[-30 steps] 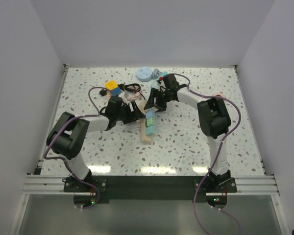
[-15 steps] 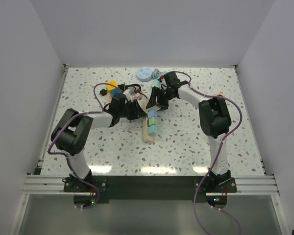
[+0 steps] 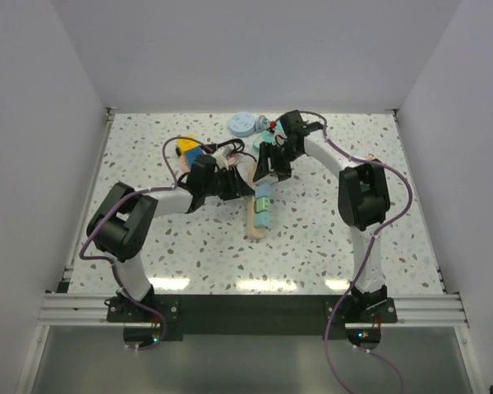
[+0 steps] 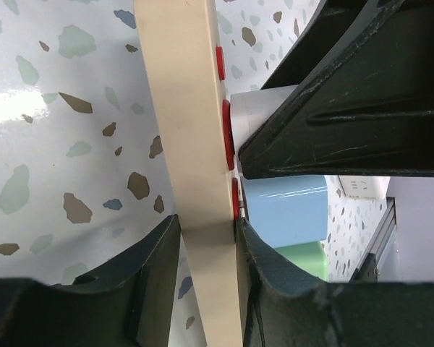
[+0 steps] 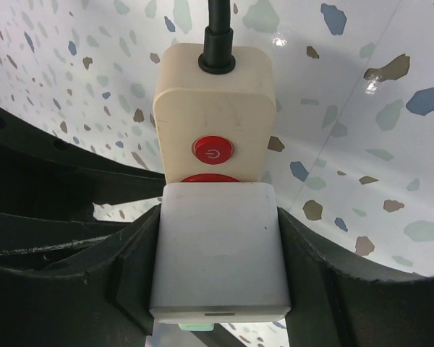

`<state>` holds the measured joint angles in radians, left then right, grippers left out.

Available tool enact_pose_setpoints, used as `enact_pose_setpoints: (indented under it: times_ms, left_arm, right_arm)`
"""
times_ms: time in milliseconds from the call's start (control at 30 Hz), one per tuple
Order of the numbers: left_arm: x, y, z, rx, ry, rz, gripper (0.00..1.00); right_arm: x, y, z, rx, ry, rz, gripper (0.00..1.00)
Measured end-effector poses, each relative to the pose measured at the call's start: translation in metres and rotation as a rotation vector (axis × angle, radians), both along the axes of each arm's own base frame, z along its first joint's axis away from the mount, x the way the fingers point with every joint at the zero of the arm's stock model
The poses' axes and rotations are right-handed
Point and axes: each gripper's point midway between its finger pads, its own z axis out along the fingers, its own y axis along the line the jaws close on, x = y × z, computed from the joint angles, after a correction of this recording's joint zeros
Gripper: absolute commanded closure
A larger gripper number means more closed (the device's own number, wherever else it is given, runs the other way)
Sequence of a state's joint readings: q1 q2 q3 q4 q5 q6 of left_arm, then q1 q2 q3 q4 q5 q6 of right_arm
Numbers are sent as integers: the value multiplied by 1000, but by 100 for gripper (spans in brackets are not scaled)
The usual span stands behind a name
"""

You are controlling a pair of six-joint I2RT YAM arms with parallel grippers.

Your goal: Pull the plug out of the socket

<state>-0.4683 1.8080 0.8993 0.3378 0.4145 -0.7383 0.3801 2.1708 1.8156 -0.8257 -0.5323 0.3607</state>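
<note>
The socket [image 3: 253,228], a long cream strip with red outlets, lies slanted mid-table with a black cord [image 5: 218,29] at its switch end [image 5: 213,108]. A white plug [image 5: 217,253] sits in the outlet beside the red power button. My right gripper [image 5: 218,220] is shut on that white plug, one finger on each side. A blue plug [image 4: 286,210] and a green one [image 4: 296,262] stand further along the strip. My left gripper [image 4: 206,233] is shut on the socket [image 4: 188,123], pinching its narrow body just below the white plug [image 4: 257,108].
A round blue disc [image 3: 243,123] lies at the back. A yellow block [image 3: 186,141], a blue cube [image 3: 195,153] and coiled black cable [image 3: 222,149] sit behind the left gripper. Both arms' purple cables arch over the table, and white walls stand on three sides.
My left gripper has moved right and closed on the socket. The strip, with the right gripper still on the white plug, has shifted slightly to the right.
</note>
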Motion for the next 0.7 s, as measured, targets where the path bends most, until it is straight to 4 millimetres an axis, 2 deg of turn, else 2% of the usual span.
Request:
enact_pose_setpoints:
  times_ms: [67, 100, 167, 200, 300, 367, 467, 567, 700]
  left_arm:
    - [-1, -1, 1, -6, -2, -5, 100]
    - [-1, -1, 2, -8, -4, -6, 78]
    - [-3, 0, 5, -10, -11, -3, 51]
    - [-5, 2, 6, -8, -15, 0, 32]
    - [-6, 22, 0, 47, -7, 66, 17]
    - [-2, 36, -4, 81, 4, 120, 16]
    - [5, 47, -6, 106, 3, 171, 15]
    - [13, 45, -1, 106, -3, 177, 15]
    - [34, 31, 10, 67, -39, 158, 13]
  right_arm:
    - [-1, -1, 1, 9, 2, 11, 100]
    - [-1, -1, 1, 12, 2, 14, 100]
    - [-3, 0, 1, 26, 4, 26, 100]
    - [-4, 1, 1, 35, 8, 34, 100]
    - [-10, -1, -1, 39, 19, 60, 100]
    - [-12, -5, -4, 34, 29, 63, 100]
    - [-16, -9, -9, 30, 44, 68, 100]
    - [-19, -9, -11, 40, 52, 75, 100]
    - [-21, -9, -12, 43, 58, 81, 100]
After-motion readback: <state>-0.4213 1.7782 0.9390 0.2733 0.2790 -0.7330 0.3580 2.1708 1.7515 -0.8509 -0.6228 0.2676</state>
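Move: The socket strip, running fore and aft, is pinched in the left hand; its middle is about 4 cm back and 1 cm right of that hand. From the left hand the white plug is about 4 cm ahead and 4 cm right, the blue plug level and 3 cm right, the black cable coil some 12 cm ahead and 5 cm left. The right hand grips the white plug; from that hand the strip's middle is about 8 cm back and 3 cm left, the blue plug 4 cm back and 1 cm left. The socket strip is let go by the left hand, whose fingers spread wide as it swings about 5 cm left, clear of the strip's side, then curves forward some 4 cm and slightly back right towards the cord end, turning roughly 10 degrees counter-clockwise. The right hand keeps its grip on the white plug and eases back about 2 cm, with a little right and down. ##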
